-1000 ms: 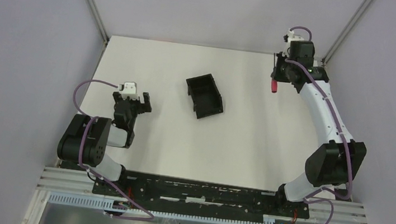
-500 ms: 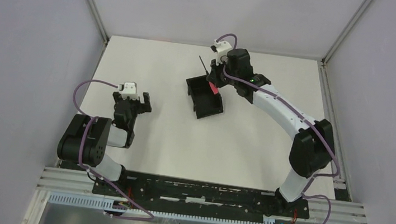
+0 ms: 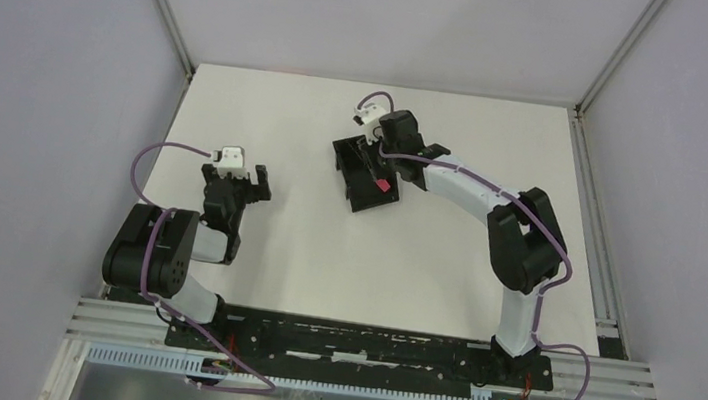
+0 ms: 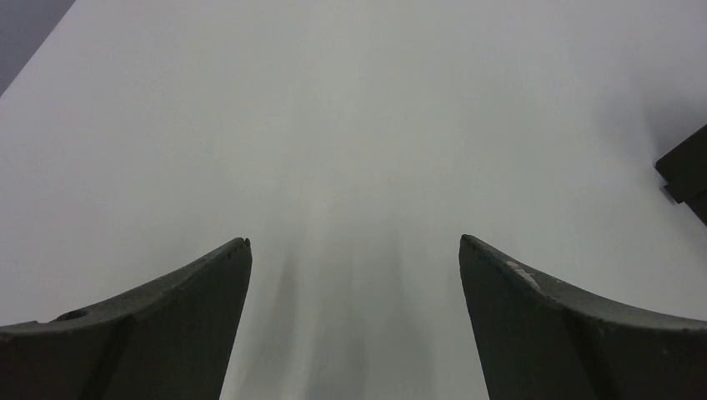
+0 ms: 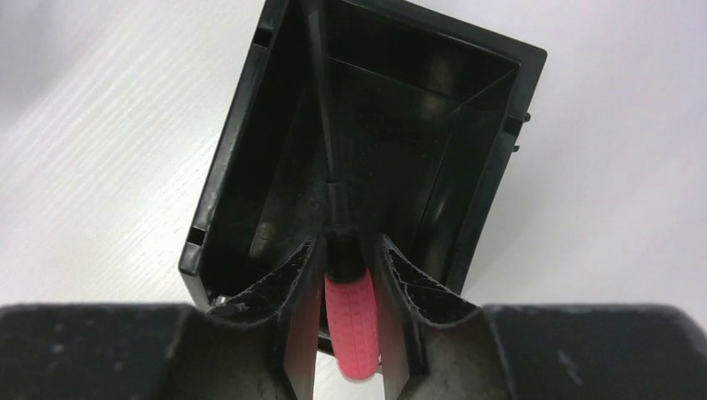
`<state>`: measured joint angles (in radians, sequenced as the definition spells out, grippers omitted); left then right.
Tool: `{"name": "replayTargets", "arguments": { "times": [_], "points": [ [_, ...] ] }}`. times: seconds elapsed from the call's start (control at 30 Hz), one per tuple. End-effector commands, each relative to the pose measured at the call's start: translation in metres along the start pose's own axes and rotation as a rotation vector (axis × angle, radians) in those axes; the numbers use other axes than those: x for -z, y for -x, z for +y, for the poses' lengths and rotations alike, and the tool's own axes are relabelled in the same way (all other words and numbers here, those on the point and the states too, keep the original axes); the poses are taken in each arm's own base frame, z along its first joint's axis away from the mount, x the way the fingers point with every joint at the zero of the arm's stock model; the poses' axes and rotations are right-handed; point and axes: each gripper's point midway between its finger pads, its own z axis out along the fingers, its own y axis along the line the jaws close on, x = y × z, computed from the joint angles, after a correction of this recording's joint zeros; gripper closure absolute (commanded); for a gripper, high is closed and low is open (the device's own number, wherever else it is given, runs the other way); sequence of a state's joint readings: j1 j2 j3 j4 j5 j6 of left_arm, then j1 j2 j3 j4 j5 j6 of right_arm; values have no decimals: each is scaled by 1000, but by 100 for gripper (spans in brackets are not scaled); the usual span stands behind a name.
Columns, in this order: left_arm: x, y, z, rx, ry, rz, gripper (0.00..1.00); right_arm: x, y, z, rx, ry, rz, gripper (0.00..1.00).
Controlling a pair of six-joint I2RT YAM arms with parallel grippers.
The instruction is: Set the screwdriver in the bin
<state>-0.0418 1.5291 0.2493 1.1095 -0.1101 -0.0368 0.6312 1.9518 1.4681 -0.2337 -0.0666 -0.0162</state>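
The black open-top bin [image 3: 343, 171] sits on the white table behind its middle. My right gripper [image 3: 377, 165] reaches over its right side wall. In the right wrist view the screwdriver [image 5: 352, 321], its pink handle blurred at the near end, lies between my right gripper's [image 5: 347, 242] fingers. Its thin black shaft points into the bin [image 5: 242, 150]. A narrow gap shows between the handle and the left finger, so the jaws stand slightly parted. From above, the handle [image 3: 383, 184] shows red at the bin's front. My left gripper [image 3: 256, 181] rests open near the table's left side.
Grey walls and metal frame posts close in the table on three sides. In the left wrist view the left gripper [image 4: 354, 240] has only bare table between its fingers, and a corner of the bin [image 4: 688, 171] shows at the right edge.
My right arm swung from the far right corner to the bin with the screwdriver. Its jaws have just parted a little round the handle. The left arm has not moved.
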Motion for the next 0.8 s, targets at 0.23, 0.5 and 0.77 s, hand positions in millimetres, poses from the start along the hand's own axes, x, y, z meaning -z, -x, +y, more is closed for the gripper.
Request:
{"name": "replayTargets", "arguments": {
  "times": [0.23, 0.5, 0.77],
  "points": [
    [-2, 11, -1, -12, -3, -47, 0, 15, 49, -8, 25, -51, -106, 47],
    [-2, 11, -1, -12, -3, -47, 0, 87, 96, -11, 31, -88, -281, 3],
    [-2, 11, -1, -12, -2, -47, 0, 169, 70, -80, 75, -477, -416, 2]
  ]
}}
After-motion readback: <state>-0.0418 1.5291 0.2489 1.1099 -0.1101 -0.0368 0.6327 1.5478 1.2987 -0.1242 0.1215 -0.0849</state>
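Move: Just beneath the right hand lies the bin, its middle about 2 cm ahead, 3 cm to the left and some 4 cm below. The screwdriver is between the barely parted fingers, its middle roughly 1 cm ahead, 1 cm left and 1 cm lower, handle towards the near rim. From the left hand, the bin is about 27 cm to the right, 5 cm ahead and some 3 cm lower. Opening its already parting fingers the rest of the way, the right hand lets the screwdriver go while almost still over the bin, then climbs out faster and faster, about 14 cm up, drifting some 5 cm right near the end. The wrist tips the fingers up about 20 degrees and turns slightly clockwise. ##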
